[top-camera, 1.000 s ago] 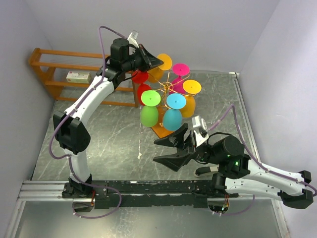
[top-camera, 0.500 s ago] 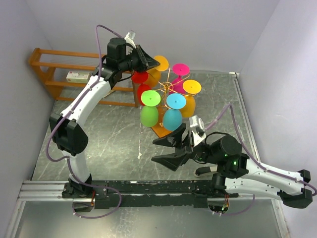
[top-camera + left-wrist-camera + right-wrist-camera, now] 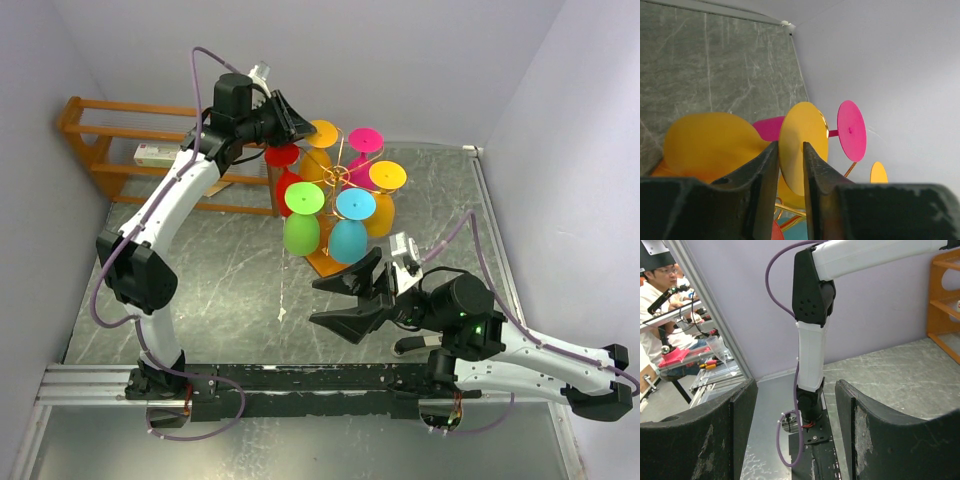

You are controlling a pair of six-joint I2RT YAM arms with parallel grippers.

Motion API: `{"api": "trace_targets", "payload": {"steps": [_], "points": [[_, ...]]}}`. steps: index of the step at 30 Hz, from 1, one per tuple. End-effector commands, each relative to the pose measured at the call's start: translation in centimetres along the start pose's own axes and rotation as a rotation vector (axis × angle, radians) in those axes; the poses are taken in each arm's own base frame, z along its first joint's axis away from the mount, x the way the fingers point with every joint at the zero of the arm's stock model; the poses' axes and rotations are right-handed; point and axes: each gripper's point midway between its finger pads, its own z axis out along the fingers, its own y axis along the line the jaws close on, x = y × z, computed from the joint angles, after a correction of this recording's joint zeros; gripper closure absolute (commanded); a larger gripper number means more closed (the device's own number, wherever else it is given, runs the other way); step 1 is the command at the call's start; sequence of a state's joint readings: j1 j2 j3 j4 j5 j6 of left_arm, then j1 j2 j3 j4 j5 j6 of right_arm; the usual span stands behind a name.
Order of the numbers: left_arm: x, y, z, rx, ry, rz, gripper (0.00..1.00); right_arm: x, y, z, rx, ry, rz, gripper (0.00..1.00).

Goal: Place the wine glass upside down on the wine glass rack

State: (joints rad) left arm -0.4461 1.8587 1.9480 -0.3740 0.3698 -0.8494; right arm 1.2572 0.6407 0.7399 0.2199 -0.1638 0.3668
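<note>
An orange wine glass (image 3: 322, 133) hangs upside down at the back left of the gold wire wine glass rack (image 3: 335, 176), foot disc up. My left gripper (image 3: 301, 127) is at that foot. In the left wrist view its fingers stand a narrow gap apart (image 3: 790, 146). The orange disc (image 3: 812, 135) shows through the gap and the bowl (image 3: 710, 145) hangs to the left. Nothing is pinched. My right gripper (image 3: 340, 300) hovers open and empty in front of the rack's wooden base (image 3: 322, 264), pointing left (image 3: 796, 390).
Red, green, cyan, yellow and magenta glasses hang on the other arms of the rack. A brown wooden shelf unit (image 3: 100, 150) with a small white box (image 3: 158, 155) stands at the back left. Walls close in at the back and both sides.
The left gripper's jaws have parted from shut to a narrow gap, and the gripper has drawn back slightly left from the orange glass. The right arm has hardly moved.
</note>
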Motion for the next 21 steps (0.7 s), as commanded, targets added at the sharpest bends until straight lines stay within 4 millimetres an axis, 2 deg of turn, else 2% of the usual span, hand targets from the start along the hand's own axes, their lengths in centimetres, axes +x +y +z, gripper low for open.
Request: {"api": "trace_targets", "payload": {"steps": [1,5,12,15,19,21], "points": [[-2.1,-1.7,-1.7,0.009,-0.055,0.051,0.62,-0.5,0.1,-0.2,0.002,-0.03,0.0,0.36],[-2.9,-1.9,-2.4,0.002,-0.082,0.064,0.54,-0.6,0.0,-0.2,0.007,-0.032,0.002,0.36],[-4.8,-2.8,-3.7,0.032,-0.13,0.08,0.48,-0.7,-0.2,-0.3,0.023,-0.035,0.01,0.36],[-6.1,-3.6,-5.0,0.051,-0.168,0.101,0.44,-0.9,-0.6,-0.4,0.052,-0.041,0.017,0.35],[-7.4,-5.0,-7.5,0.065,-0.231,0.169,0.37,-0.8,-2.5,-0.7,0.164,-0.028,0.037,0.35],[-7.7,-5.6,-9.0,0.057,-0.256,0.223,0.33,-0.6,-4.1,-1.1,0.267,-0.015,0.052,0.35]]}}
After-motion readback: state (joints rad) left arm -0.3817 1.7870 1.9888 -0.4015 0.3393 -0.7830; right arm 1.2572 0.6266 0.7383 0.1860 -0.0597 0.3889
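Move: The orange wine glass hangs upside down with its base at my left fingertips. Its middle is about 2 cm ahead, 3 cm to the right and 8 cm below that hand. The other hung glasses sit at much the same height: red about 5 cm left and 3 cm back, magenta level ahead and 12 cm right, green 12 cm back and 1 cm left. From my right hand, the orange glass is some 40 cm ahead, 1 cm right and 11 cm lower. My left fingers, already part-open around the near rim of the orange glass's base, spread to about twice their gap. I ease that hand left, then speed up as I lift it up and left, clear of the rim, about 5 to 6 cm in all. The wrist tips up and turns a little counter-clockwise, under 10 degrees. ##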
